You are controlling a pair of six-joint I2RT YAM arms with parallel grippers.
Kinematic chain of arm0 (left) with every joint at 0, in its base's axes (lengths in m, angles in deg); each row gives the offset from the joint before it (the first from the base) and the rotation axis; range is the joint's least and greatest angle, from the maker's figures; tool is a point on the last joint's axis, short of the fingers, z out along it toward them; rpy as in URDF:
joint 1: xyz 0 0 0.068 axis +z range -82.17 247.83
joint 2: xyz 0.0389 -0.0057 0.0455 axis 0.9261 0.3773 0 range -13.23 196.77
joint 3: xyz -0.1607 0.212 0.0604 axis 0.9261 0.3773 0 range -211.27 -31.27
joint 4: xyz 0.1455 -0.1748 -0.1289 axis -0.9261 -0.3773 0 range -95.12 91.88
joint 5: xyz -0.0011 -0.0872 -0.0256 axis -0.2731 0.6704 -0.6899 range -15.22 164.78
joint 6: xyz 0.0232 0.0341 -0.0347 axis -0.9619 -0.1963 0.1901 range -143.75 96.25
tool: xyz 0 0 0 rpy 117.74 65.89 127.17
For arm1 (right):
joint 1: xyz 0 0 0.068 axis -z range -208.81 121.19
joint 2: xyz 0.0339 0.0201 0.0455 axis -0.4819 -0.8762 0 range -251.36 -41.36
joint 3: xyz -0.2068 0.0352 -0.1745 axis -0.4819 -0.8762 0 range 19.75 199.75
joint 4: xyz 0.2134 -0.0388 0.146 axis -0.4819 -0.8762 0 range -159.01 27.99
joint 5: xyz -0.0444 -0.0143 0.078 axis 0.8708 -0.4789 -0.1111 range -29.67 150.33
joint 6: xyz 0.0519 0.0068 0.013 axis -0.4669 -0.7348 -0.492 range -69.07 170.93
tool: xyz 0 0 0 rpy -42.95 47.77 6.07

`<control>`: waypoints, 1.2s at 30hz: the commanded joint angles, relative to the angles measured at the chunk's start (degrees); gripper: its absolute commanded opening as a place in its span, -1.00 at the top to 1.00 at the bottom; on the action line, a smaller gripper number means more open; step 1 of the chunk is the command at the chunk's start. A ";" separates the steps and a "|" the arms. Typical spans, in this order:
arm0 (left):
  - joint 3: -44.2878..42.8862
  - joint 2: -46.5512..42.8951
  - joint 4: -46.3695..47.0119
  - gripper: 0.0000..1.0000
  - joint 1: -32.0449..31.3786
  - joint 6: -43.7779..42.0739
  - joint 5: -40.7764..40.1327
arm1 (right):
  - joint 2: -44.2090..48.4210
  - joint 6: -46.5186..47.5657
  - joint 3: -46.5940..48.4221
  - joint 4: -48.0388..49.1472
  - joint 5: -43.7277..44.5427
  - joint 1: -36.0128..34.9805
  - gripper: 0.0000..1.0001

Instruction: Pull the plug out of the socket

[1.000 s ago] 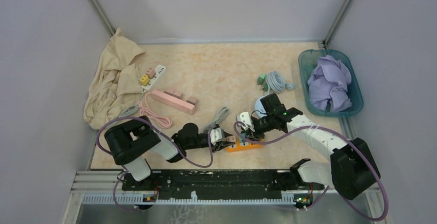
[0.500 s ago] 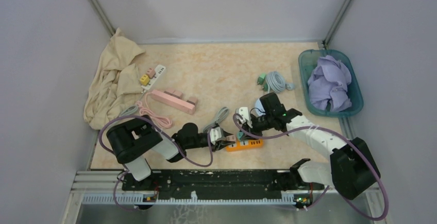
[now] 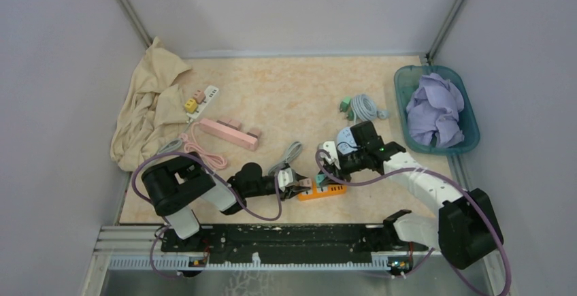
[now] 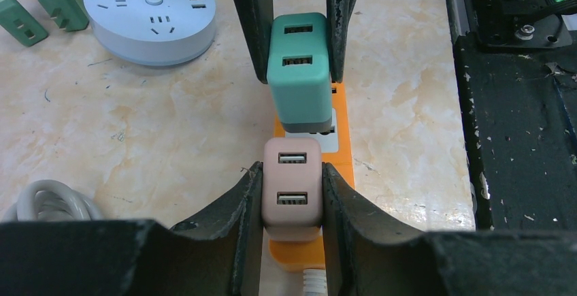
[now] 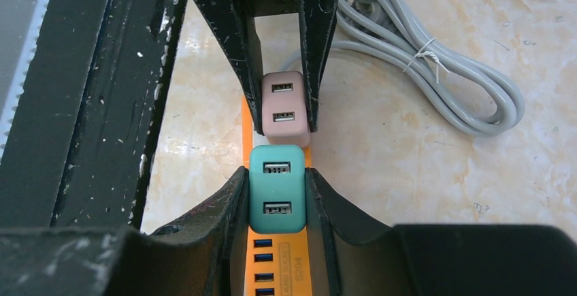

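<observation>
An orange power strip lies near the front rail with two USB plugs over it. My left gripper is shut on the pink plug, which sits at the strip's cable end. My right gripper is shut on the teal plug right beside it. From the left wrist, the teal plug shows a grey underside above the white socket face, seemingly raised a little. Its prongs are hidden. The two grippers face each other along the strip.
A round pale-blue socket lies just behind my right wrist, with green plugs on a grey cable further back. A coiled grey cable, pink strip, white strip, beige cloth and teal basket lie around.
My right arm has risen slightly, keeping its grip on the teal plug. The left arm and the orange strip have stayed put.
</observation>
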State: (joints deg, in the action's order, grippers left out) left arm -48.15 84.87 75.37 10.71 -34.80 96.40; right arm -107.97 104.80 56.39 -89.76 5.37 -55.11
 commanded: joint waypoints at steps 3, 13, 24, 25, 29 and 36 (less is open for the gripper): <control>1.07 1.91 -6.86 0.99 0.35 0.83 0.40 | 3.65 1.44 3.26 -0.36 -5.64 3.99 1.00; 0.38 0.59 -7.65 0.99 0.35 3.89 1.35 | 8.17 -16.02 3.72 10.96 3.77 13.81 1.00; 0.19 -0.63 -8.55 0.99 0.35 5.96 1.31 | 10.40 -30.48 1.50 24.14 21.04 19.08 1.00; 0.12 -0.75 -8.73 0.99 0.35 6.00 1.31 | 10.42 -32.09 1.24 25.38 23.33 19.22 1.00; 0.01 -1.00 -9.32 0.99 0.35 6.36 1.31 | 10.36 -39.42 -0.57 31.58 34.66 20.00 1.00; -0.08 -1.40 -9.76 0.99 0.35 6.58 1.49 | 8.36 -46.61 -2.33 37.95 49.34 20.24 0.99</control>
State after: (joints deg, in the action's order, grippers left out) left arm -48.79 83.32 72.16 10.97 -30.30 96.80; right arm -99.16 64.58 53.75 -59.77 43.40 -35.38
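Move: The right hand grips the teal plug, already drawn up off the orange strip, whose middle is about 2 cm back and 5 below. The green plugs lie some 24 cm ahead and 9 right of it, 6 lower; the grey coil 25 ahead, 15 right; the round socket 13 ahead, 10 right. From the left hand, still on the seated pink plug, the green plugs are about 26 ahead and 15 right. Still gripping the teal plug, the right hand swings 22 cm forward-right and up towards the green plugs, turning clockwise. ##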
